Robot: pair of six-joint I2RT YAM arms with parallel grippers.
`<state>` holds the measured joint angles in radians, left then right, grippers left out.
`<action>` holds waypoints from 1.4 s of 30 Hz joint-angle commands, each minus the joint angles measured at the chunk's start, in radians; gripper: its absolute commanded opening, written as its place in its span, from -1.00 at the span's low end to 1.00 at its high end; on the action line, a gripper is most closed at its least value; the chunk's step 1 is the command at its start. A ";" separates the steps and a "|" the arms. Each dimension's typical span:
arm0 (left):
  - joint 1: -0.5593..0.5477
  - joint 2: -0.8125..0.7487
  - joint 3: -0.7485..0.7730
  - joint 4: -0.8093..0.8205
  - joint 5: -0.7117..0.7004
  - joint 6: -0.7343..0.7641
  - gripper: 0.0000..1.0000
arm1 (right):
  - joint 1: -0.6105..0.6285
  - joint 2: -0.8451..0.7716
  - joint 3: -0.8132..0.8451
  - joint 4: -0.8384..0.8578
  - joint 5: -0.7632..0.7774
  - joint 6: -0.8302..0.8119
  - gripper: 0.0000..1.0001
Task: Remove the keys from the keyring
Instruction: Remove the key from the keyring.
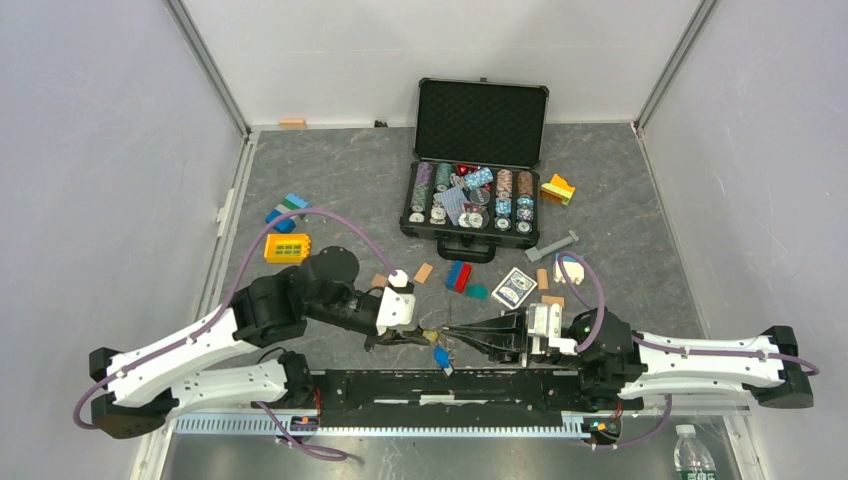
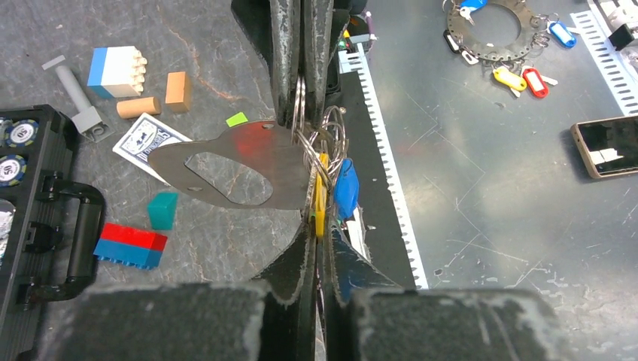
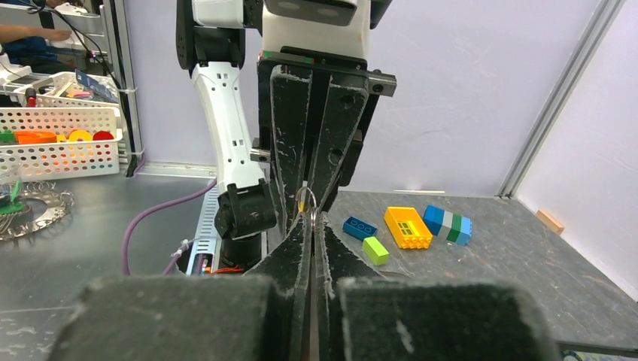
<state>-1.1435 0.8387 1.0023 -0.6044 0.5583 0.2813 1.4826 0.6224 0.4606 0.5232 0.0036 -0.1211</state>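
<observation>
The keyring (image 2: 325, 139), a bunch of thin silver wire loops, hangs between both grippers over the table's near edge. My right gripper (image 3: 310, 219) is shut on the ring's wire (image 3: 305, 198); in the left wrist view it comes in from above. My left gripper (image 2: 320, 232) faces it and is shut on a yellow-headed key (image 2: 321, 197) that hangs on the ring. A blue-headed key (image 2: 346, 188) dangles just right of it. A flat silver metal tag (image 2: 226, 169) with an oval hole sticks out left from the ring. From above, the bunch (image 1: 437, 345) sits between the two grippers.
An open black poker chip case (image 1: 480, 110) stands at the back. A card deck (image 1: 515, 288), a red-blue block (image 1: 459, 276), a yellow block (image 1: 287, 247) and other small blocks lie around. A black rail (image 1: 450, 388) runs under the grippers.
</observation>
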 commanded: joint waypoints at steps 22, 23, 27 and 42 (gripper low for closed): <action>-0.004 0.067 0.030 -0.130 0.050 0.061 -0.95 | -0.002 -0.027 -0.011 0.116 -0.028 -0.020 -1.00; -0.004 0.073 0.030 -0.132 0.051 0.064 -0.95 | -0.002 -0.027 -0.013 0.118 -0.028 -0.020 -1.00; -0.004 0.086 0.031 -0.131 0.050 0.069 -0.95 | -0.001 -0.030 -0.017 0.126 -0.028 -0.020 -1.00; -0.005 -0.046 -0.024 0.005 -0.083 0.044 0.02 | -0.001 -0.050 -0.038 0.140 -0.021 -0.018 -1.00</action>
<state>-1.1435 0.8650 0.9958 -0.6975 0.5255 0.3267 1.4826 0.5873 0.4126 0.5774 -0.0177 -0.1295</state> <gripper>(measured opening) 0.500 0.010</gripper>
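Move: The left fingertips are already shut on the lower end of the yellow key tag, whose middle is about 1 cm right of and 1 cm above that hand. The keyring in the right fingers is some 3 cm right and 4 cm up, level in reach. The blue key tag hangs about 3 cm back, 2 cm right and 2 cm down; the steel plate about 5 cm ahead, 3 cm right, 2 cm up. From the right hand the yellow tag is roughly 2 cm left, 3 cm below. Down, after a tiny lift: the left hand drags the pinched yellow tag some 4 cm away from the keyring, fingers tipping about 10 degrees further downward. They then open halfway and let go, and the hand starts up and left by about 1 cm. The right hand keeps its pinch on the keyring, sinks about 2 cm during the pull and rises back once the tag is released. ##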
